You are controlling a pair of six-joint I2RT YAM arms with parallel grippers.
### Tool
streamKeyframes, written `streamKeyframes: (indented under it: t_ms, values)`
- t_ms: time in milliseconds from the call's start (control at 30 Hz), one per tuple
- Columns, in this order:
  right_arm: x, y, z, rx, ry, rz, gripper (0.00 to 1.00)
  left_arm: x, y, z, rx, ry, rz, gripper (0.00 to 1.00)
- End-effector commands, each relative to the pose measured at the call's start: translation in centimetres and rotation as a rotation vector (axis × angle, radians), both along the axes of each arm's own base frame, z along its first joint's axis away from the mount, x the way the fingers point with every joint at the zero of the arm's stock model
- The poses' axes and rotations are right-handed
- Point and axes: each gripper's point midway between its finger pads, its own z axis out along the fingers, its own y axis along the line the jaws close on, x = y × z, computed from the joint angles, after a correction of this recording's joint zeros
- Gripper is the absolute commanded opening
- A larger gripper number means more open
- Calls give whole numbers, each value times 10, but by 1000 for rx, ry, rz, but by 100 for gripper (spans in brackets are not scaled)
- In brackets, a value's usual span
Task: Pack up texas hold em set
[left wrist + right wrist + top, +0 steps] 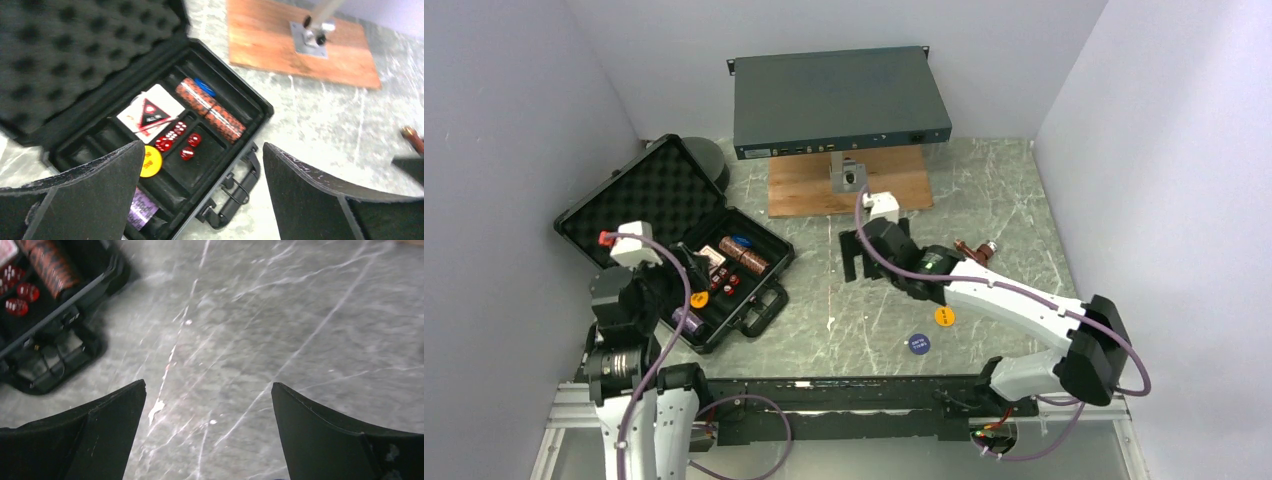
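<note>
The black briefcase lies open at the left, its foam lid tipped back. Its tray holds a brown chip roll, a blue disc, the red card deck, several red dice, an orange disc and a purple roll. My left gripper hovers open above the tray. My right gripper is open over bare table, right of the case. Loose on the table lie an orange disc, a blue disc and a brown roll.
A flat grey metal box sits at the back on a wooden board with a metal bracket. A black round spool shows behind the lid. Walls close in on the left, back and right.
</note>
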Motion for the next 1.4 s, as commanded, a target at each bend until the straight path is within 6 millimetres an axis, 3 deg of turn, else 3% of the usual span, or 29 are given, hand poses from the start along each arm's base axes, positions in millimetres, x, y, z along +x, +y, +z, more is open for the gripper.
streamKeyframes:
  t_ms: [0, 200, 333, 500, 567, 700, 800, 967, 1367]
  values:
    - [38, -48, 40, 37, -111, -139, 100, 16, -39, -3, -18, 33, -240, 93]
    - [67, -110, 60, 41, -168, -316, 100, 23, -91, -26, -69, 163, -426, 91]
    - [74, -140, 63, 65, -170, -393, 100, 27, -131, -45, -80, 234, -524, 90]
    - [67, -160, 70, 82, -221, -454, 100, 29, -182, -65, 36, 302, -614, 92]
    - [65, -167, 72, 84, -238, -485, 100, 28, -210, -63, 88, 290, -686, 92]
    - [62, -183, 74, 80, -262, -578, 100, 15, -267, -65, 236, 266, -820, 93]
    - [59, -195, 79, 96, -286, -651, 100, 9, -301, -79, 326, 301, -880, 91]
    - [53, -215, 84, 133, -324, -786, 100, -4, -355, -92, 339, 298, -974, 91]
    - [33, -248, 97, 233, -411, -987, 100, -22, -421, -130, 361, 351, -1018, 89]
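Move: The blue Small Blind disc lies about 44 cm to the left hand's right, 4 cm back and 25 cm below. The orange Big Blind disc is some 5 cm farther right and 5 cm farther out than the blue one; the case handle sits roughly 15 cm right of the left hand and 3 cm ahead. From the right hand the blue disc is about 11 cm right, 9 cm back and 17 cm below. Open left hand sweeps 39 cm right, sinking 15, towards the Small Blind disc; right hand clears 23 cm right. ##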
